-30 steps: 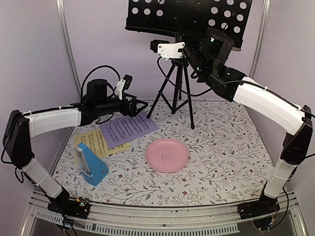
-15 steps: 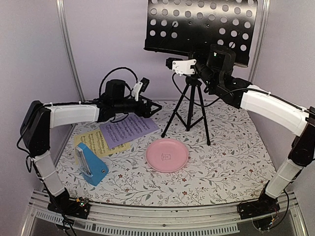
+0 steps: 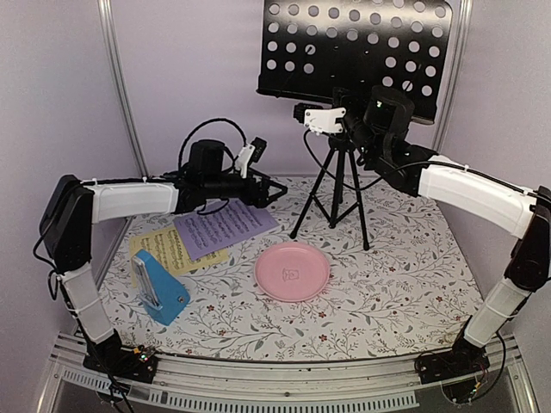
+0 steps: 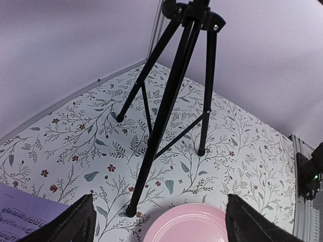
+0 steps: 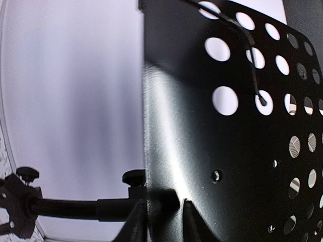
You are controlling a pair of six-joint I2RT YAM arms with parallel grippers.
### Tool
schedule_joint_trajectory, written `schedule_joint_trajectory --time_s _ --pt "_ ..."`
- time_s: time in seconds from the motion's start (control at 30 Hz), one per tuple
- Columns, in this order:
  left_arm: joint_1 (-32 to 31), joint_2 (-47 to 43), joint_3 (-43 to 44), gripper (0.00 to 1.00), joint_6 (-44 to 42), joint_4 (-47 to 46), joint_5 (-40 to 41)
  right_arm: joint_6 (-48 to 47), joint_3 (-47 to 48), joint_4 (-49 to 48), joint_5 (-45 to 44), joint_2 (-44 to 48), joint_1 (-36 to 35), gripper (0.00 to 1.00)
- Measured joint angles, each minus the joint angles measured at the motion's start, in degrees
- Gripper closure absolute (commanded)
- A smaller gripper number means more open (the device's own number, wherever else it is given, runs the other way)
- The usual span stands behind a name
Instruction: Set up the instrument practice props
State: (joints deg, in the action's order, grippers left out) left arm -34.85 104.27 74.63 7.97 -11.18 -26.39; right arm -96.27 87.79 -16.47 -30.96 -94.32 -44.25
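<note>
The black music stand (image 3: 362,47) stands upright on its tripod (image 3: 340,189) at the back middle, its perforated desk facing forward. My right gripper (image 3: 343,101) sits at the desk's lower lip; in the right wrist view its fingertips (image 5: 164,206) straddle that lip (image 5: 166,151), slightly open with a thin gap. My left gripper (image 3: 271,189) hovers wide open and empty to the left of the tripod legs (image 4: 161,116). The lilac sheet (image 3: 225,225) overlaps the yellow sheet (image 3: 168,249) flat at the left. The blue metronome (image 3: 159,288) stands in front of them.
A pink round plate (image 3: 293,271) lies in the middle of the flowered table, just in front of the tripod's near foot (image 4: 131,210). Lilac walls and metal posts (image 3: 116,77) close the back and sides.
The stand went from held up higher to down on the table, and shifted right. The right jaws loosened a little on the desk's lip. The left gripper moved right toward the tripod.
</note>
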Motion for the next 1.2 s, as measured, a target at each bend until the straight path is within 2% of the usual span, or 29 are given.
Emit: schedule_joint_trajectory --time_s 0.2,0.4,0.43,0.67,0.9,1.2 --pt "-0.02 2.32 1.62 0.11 0.0 0.09 -0.35 -0.87 -0.5 -4.22 -0.22 0.31 -0.61 0.38" --pt "-0.37 4.87 3.76 0.11 -0.28 0.44 -1.09 -1.27 -1.62 -7.06 0.0 1.44 -1.81 0.03" --pt "-0.46 5.22 4.04 0.11 -0.44 0.44 -1.22 -1.2 -1.99 -7.19 -0.02 1.92 -2.08 0.0" --pt "-1.2 7.19 5.27 0.11 -0.9 0.63 -1.79 1.2 -7.69 -9.51 2.75 6.71 -5.66 0.01" --pt "-1.49 10.12 5.9 0.11 -0.87 0.42 -1.95 9.18 -11.69 -10.99 5.97 8.55 -10.49 0.01" --pt "-1.53 10.21 7.37 0.12 -1.09 0.85 -1.92 16.94 -9.42 -8.15 6.45 8.37 -7.65 0.01"
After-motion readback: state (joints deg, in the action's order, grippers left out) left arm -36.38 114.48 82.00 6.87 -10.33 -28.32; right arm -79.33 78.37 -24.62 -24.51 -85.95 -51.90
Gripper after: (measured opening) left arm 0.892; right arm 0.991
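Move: The music stand's desk is at the right fingers, its middle roughly 13 cm above them and 3 cm farther out, 1 cm right; its tripod's middle lies 22 cm below, 2 cm left, level in reach. From the left hand the tripod is about 6 cm ahead, 14 cm right, near hand height. The pink plate lies 9 cm back, 4 cm right and the purple sheet 14 cm left, 1 cm ahead, both 22 cm below it. Right hand opens fully, frees the stand, backs off about 8 cm; left lowers rightward towards its tripod. ##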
